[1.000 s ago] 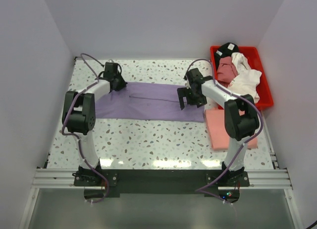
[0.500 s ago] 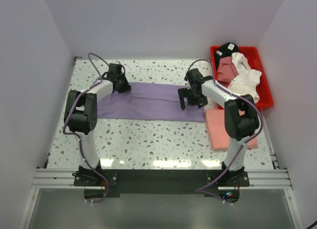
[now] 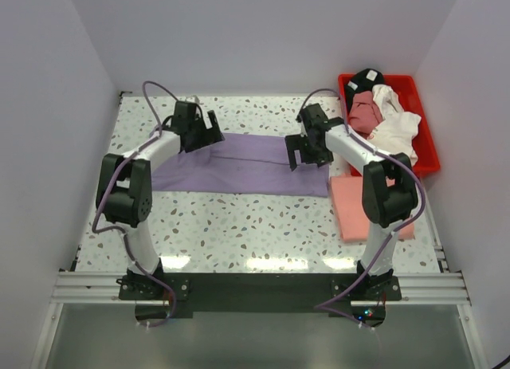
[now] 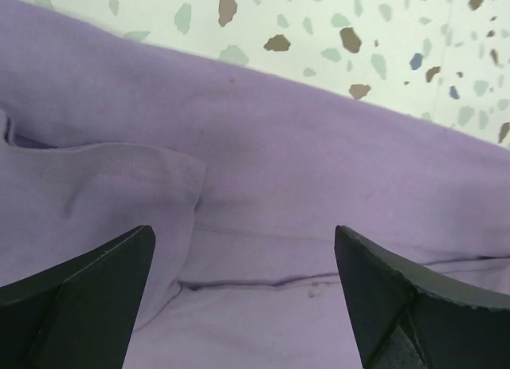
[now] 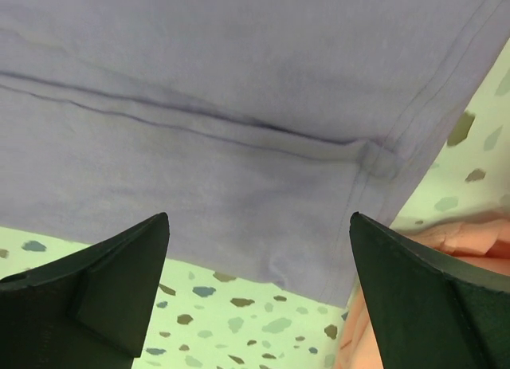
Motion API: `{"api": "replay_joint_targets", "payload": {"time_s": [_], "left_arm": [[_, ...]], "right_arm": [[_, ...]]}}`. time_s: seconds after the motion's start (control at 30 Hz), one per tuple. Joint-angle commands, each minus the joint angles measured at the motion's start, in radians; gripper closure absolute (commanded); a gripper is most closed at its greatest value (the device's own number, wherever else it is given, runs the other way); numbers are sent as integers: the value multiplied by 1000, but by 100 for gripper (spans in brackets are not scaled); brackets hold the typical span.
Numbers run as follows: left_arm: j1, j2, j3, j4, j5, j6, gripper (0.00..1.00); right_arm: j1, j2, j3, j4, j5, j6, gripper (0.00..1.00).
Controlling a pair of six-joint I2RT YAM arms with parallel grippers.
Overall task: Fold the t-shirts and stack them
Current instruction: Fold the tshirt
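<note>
A lavender-purple t-shirt [image 3: 243, 163] lies folded lengthwise into a wide band across the middle of the table. My left gripper [image 3: 212, 127] hovers open over its far left edge, holding nothing; its wrist view shows purple cloth [image 4: 319, 186] with a fold seam between the fingers. Over the band's right end my right gripper [image 3: 305, 155] also stands open and empty, with the shirt's hem [image 5: 382, 158] below it. A salmon-pink folded shirt [image 3: 351, 206] lies flat at the right, partly under the right arm.
A red bin [image 3: 422, 130] at the back right holds crumpled dusty-rose, white and black shirts [image 3: 386, 114]. The speckled table [image 3: 239, 225] is walled on left, back and right. Both arm bases stand on the black rail at the near edge.
My left gripper has opened and let go of the purple shirt's far edge, shifting slightly right. The right gripper stayed open and moved a little toward the back.
</note>
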Motion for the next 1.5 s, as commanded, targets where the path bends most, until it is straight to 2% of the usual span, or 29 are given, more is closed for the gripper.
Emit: {"api": "replay_joint_targets", "payload": {"time_s": [0.0, 0.2, 0.3, 0.47, 0.6, 0.73, 0.87, 0.97, 1.0, 1.13, 1.2, 1.3, 1.47], "left_arm": [[1, -129, -49, 57, -28, 16, 0], [72, -151, -153, 103, -29, -45, 0], [132, -98, -150, 106, 3, -71, 0], [169, 14, -115, 136, 44, -87, 0], [169, 109, -8, 132, 46, -94, 0], [162, 237, 112, 114, 58, -101, 0], [130, 390, 316, 18, 66, -101, 0], [76, 502, 498, -59, 66, -82, 0], [47, 531, 600, -105, 69, -65, 0], [-4, 714, 851, -180, 109, -51, 0], [-25, 754, 917, -171, 159, -58, 0], [-51, 777, 925, -135, 182, -67, 0], [-84, 777, 923, -111, 190, -55, 0]], "right_arm": [[-12, -22, 94, 53, -23, 10, 1], [-37, 111, 212, 86, -30, 28, 1], [-48, 197, 273, 84, -32, 31, 1], [-52, 265, 298, 57, -72, 38, 1], [-51, 230, 156, 101, -128, 45, 1], [-25, 106, -33, 154, -220, 79, 1], [82, -53, -237, 182, -214, 120, 1], [210, -150, -371, 182, -237, 169, 1], [284, -170, -421, 179, -250, 185, 1], [480, -203, -509, 243, -348, 264, 1], [573, -195, -527, 293, -400, 300, 1], [657, -177, -501, 331, -408, 303, 1], [705, -209, -503, 365, -365, 318, 1]]}}
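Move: Below both open hands, the folded purple t-shirt lies crosswise. The left hand goes for the shirt's left part, about 9 cm to its left, 2 cm back and 4 cm down; the shirt's middle is some 8 cm to its right and 5 cm back. The right hand goes for the shirt's far right part, about 8 cm ahead, 3 cm down. The pink folded shirt sits roughly 22 cm right and 14 cm back of the right hand. Swinging the shirt round clockwise with both grippers wide open: after a small hop, the left hand some 8 cm left and the right as far forward, both press down on the cloth. The left hand then drags it about 15 cm forward, curving 20 cm right, while the right pulls its end about 35 cm back and 19 cm left, turning some 35 degrees counter-clockwise. ##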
